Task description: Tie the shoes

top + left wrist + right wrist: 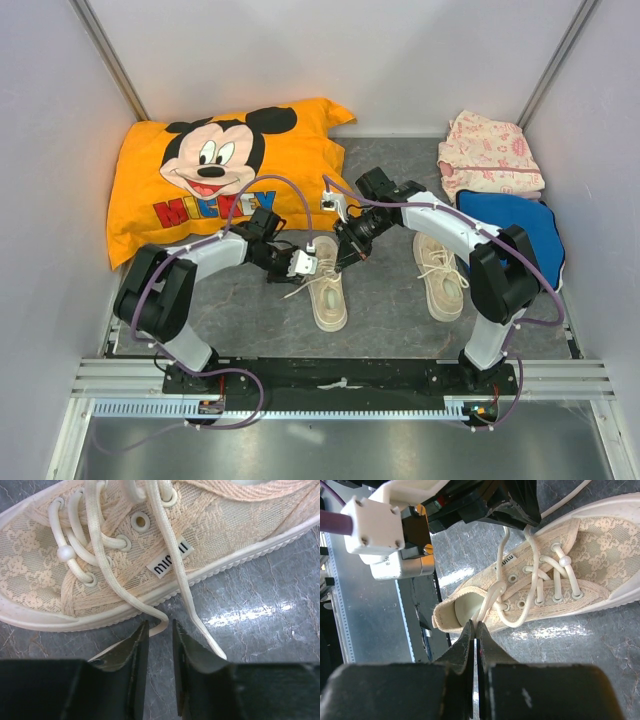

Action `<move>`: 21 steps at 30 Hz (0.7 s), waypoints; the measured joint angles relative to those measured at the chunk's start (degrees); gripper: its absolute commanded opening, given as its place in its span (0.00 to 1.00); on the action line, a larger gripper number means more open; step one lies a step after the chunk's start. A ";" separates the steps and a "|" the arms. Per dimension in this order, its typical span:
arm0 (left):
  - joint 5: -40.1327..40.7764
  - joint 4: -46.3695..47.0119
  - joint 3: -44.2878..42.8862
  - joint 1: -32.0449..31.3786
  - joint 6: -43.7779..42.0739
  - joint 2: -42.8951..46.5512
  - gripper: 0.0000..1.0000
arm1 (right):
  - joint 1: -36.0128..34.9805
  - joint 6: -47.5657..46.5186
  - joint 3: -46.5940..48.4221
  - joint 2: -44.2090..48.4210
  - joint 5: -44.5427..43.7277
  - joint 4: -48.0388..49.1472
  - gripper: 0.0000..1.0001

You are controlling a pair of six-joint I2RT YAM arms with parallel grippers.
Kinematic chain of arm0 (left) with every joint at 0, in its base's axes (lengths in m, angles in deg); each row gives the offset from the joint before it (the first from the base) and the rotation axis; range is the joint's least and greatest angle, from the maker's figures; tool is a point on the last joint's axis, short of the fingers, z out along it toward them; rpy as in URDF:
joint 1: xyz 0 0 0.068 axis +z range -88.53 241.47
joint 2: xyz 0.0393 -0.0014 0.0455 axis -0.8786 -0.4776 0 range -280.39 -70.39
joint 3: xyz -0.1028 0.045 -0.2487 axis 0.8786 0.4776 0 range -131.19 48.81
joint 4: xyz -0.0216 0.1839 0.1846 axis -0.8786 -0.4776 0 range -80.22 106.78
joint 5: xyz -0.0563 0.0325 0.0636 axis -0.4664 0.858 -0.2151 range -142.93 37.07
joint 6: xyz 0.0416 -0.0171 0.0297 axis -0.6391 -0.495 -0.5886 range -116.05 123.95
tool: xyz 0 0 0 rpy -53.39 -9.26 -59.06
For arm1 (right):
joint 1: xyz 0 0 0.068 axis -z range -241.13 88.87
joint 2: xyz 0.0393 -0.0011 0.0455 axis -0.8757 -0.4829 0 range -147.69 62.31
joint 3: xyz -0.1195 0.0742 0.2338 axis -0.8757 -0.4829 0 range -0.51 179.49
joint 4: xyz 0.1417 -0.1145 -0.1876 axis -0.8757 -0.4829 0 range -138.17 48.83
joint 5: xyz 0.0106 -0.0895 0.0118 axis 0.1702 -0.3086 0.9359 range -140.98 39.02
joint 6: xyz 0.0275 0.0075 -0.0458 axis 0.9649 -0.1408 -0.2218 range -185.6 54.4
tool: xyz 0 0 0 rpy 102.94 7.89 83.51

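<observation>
Two cream-beige shoes lie on the grey mat, toes toward the back: the left shoe [328,292] and the right shoe [441,275]. Both grippers meet over the left shoe's laced middle. My left gripper [318,262] [160,626] hangs beside the left shoe [40,575] with its jaws a narrow gap apart. A bend of white lace [170,545] lies at their tips, unclamped. My right gripper [343,258] [476,625] is shut on a doubled strand of lace [492,597] at the ankle opening of that shoe [600,555]. The right shoe's laces lie loose.
An orange Mickey pillow [215,170] fills the back left. Folded pink cloth [490,155] and a blue cloth [525,225] lie at the back right, close to the right arm. Grey walls enclose the sides. A metal rail [340,385] runs along the near edge.
</observation>
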 measured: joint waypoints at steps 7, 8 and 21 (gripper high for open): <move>0.02 -0.42 -0.76 -0.59 -0.59 -1.07 0.08 | 0.04 0.24 0.00 -0.11 -0.13 0.00 0.00; 0.02 -0.42 -0.81 -0.63 -0.68 -1.16 0.03 | 0.04 0.22 0.00 -0.11 -0.15 0.00 0.00; -1.75 -3.93 -0.55 1.33 1.01 12.50 0.02 | 0.72 2.91 0.00 -0.09 -4.26 3.80 0.00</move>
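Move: The lace strand I want lies bent between my left fingertips, no more than about 1 cm to their right, near the tabletop. The shoe's middle is roughly 6 cm right and 2 cm back of this hand; the other lace's free end lies some 4 cm back and 3 cm left. From my right hand, which holds a lace loop above the shoe, that strand is about 8 cm left, 1 cm ahead and 10 cm below. My left hand stays low beside the shoe while its part-open fingers close and pinch the lace strand, then I lift it quickly, almost straight up, about 6 cm. My right hand keeps its closed grip on the loop over the shoe and, as the left rises, eases some 2 cm forward. ##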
